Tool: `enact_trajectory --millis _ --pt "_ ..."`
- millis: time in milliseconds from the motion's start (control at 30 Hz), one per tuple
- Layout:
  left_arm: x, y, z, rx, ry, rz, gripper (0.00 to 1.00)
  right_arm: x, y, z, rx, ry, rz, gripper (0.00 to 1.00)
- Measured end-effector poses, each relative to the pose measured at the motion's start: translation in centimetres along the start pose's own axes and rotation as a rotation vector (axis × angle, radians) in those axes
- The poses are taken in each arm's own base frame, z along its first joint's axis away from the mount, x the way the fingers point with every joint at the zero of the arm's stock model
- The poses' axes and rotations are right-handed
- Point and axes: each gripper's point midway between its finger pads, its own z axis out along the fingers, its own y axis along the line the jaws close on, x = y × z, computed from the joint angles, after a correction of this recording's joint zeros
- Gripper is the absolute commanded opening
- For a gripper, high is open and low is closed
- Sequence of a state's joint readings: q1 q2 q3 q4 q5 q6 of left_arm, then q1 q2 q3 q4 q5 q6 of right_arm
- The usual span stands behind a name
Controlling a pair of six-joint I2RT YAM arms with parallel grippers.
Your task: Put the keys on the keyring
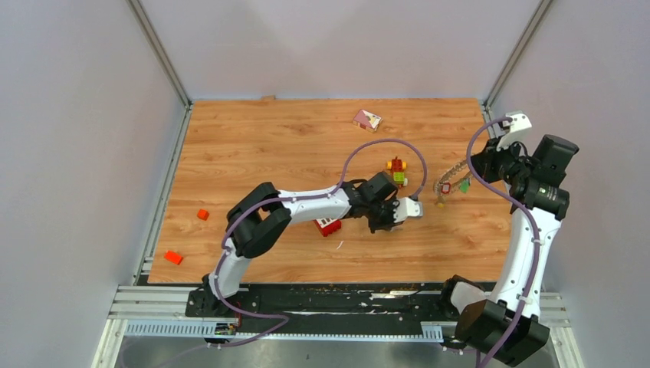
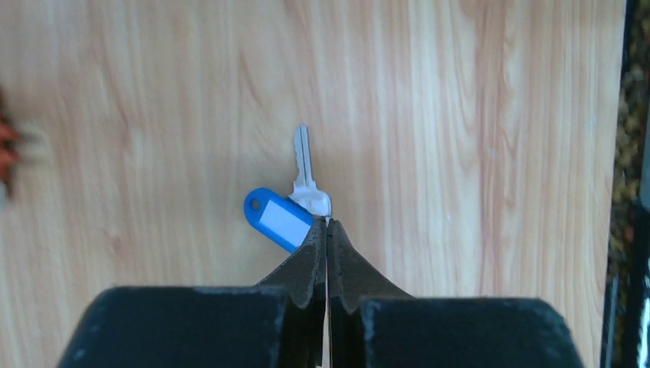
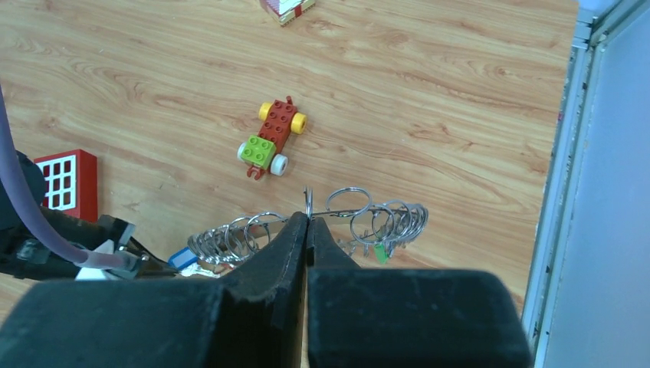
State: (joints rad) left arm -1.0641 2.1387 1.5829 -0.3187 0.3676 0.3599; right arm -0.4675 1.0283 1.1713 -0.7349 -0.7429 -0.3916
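A small silver key (image 2: 305,165) with a blue tag (image 2: 277,220) hangs over the wood, pinched at its head by my left gripper (image 2: 327,223), which is shut on it. In the top view that gripper (image 1: 418,208) sits just left of the keyring (image 1: 452,180). My right gripper (image 3: 308,217) is shut on the keyring's rim (image 3: 345,205) and holds it above the table. Many small wire loops crowd the ring. A green tag (image 3: 381,253) hangs from it, and red (image 1: 445,187) and yellow (image 1: 439,204) tags show from above. The blue tag (image 3: 182,258) lies by the ring's left end.
A red window brick (image 1: 328,226) lies under the left forearm. A small toy car of red, yellow and green blocks (image 1: 396,170) stands near the ring. A pink-and-white block (image 1: 367,119) is at the back. Two small red bricks (image 1: 202,214) (image 1: 173,257) lie far left.
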Motion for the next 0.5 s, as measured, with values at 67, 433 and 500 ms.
enact_trajectory --millis 67,433,500 --pt "1.3 -0.5 -1.0 0.0 0.007 0.003 0.0 0.2 0.5 0.3 -0.016 0.0 -0.005 0.0" --pt "6.4 -2.2 -3.7 0.011 0.043 0.025 0.0 1.6 5.0 2.6 -0.14 0.0 -0.064 0.0" --pt "6.6 -2.1 -3.8 0.008 0.042 0.025 0.03 1.8 5.3 2.9 -0.152 0.0 -0.066 0.0"
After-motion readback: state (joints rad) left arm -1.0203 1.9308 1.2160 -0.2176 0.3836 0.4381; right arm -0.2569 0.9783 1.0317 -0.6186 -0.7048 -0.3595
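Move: My left hand holds the key with the blue tag; the keyring it is meant for hangs about 15 cm to its right, 6 cm ahead and 18 cm higher. The toy car stands some 15 cm ahead of this hand and 4 cm to its right, the red block about 18 cm to its left and 3 cm farther out. From my right hand, which grips the keyring, the key is roughly 16 cm left, 7 cm back and 24 cm below; the toy car is 12 cm left, 8 cm ahead. With the key still pinched, I carry my left hand some 7 cm left towards the red block, drawing back and sinking about 2 cm each, and slow nearly to a stop. My right hand follows leftward about 6 cm, lowering the keyring by 2 to 3 cm and turning counter-clockwise some 10 degrees. Both grippers stay shut. ##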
